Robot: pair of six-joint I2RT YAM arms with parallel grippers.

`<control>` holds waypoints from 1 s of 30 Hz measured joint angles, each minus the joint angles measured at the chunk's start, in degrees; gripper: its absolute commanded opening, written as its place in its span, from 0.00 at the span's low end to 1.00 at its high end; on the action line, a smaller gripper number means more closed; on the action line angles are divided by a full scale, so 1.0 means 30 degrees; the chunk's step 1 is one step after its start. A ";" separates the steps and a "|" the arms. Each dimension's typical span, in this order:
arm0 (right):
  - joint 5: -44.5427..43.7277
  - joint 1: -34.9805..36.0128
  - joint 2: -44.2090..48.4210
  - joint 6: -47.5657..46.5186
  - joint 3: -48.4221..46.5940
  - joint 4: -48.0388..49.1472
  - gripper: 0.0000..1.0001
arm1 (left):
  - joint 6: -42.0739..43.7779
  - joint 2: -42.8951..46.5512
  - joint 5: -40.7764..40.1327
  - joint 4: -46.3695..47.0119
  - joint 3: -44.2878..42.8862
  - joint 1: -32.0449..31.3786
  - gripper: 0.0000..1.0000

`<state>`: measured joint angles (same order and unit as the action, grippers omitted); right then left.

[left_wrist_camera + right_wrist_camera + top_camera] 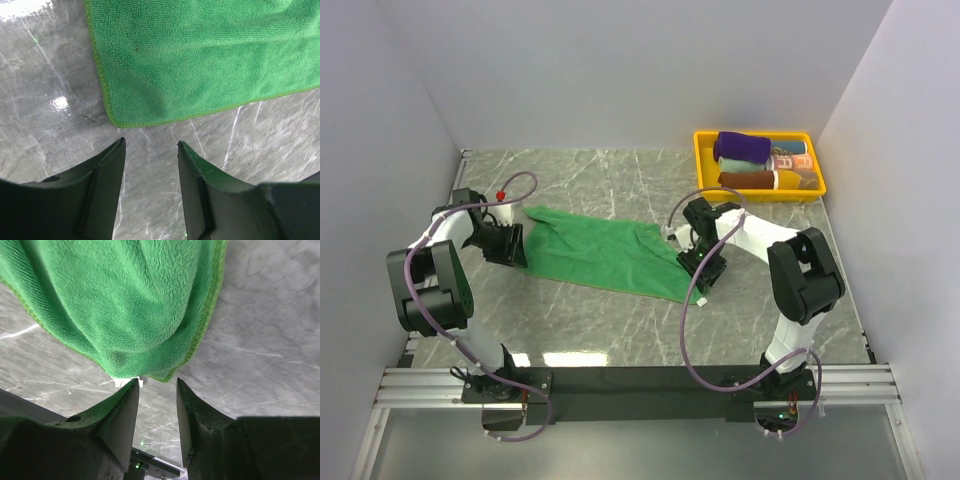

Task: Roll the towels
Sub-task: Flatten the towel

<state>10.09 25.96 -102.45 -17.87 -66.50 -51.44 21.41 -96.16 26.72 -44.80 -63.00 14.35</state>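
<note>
A bright green towel lies spread flat across the middle of the marble table. My left gripper sits at its left edge. In the left wrist view the left gripper stands open over bare marble, just short of a corner of the green towel. My right gripper is at the towel's near right corner. The right gripper is open and empty, and the green towel bulges up just beyond the tips. Its white tag peeks out there. A dark purple towel lies rolled in the tray.
A yellow tray stands at the back right and holds several rolled cloths, among them a brown roll. White walls close in the table on three sides. A black rail runs along the near edge.
</note>
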 measured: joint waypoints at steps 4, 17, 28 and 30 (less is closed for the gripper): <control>0.0000 0.0000 0.0007 -0.0015 -0.0270 -0.0066 0.43 | -0.0051 0.0000 0.0058 -0.0007 0.0000 0.0000 0.51; -0.1100 0.0022 -0.0415 0.0474 0.0568 0.0772 0.37 | -0.0073 0.0007 0.0073 0.0058 0.0000 0.0000 0.56; -0.2237 0.0561 -0.0131 0.1698 0.1086 0.1428 0.00 | -0.0430 0.0175 0.0051 0.0918 0.0583 0.0000 0.56; -0.2251 0.0590 -0.0044 0.1734 0.1144 0.1479 0.00 | -0.0415 0.0262 0.0066 0.1049 0.0809 0.0000 0.56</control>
<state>3.33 27.73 -102.59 -12.67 -63.07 -47.00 20.16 -95.37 26.92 -41.65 -60.58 14.35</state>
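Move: The near right corner of the green towel lies almost under the right hand's open fingers, roughly 1 cm to the right and 2 cm below. The white tag beside it sits about 3 cm back and 1 cm right of the hand, also 2 cm lower. The yellow bin stands some 29 cm ahead and 13 cm right. From the left hand that corner is about 42 cm right, 6 cm back and 4 cm below. Down and a little to the right goes the right hand, after barely lifting: some 2 cm of sinking and about 1 cm sideways onto the near right corner of the green towel. It tilts only about 5 degrees, then stays low beside the white tag while the fingers shut fully and pinch the corner. ##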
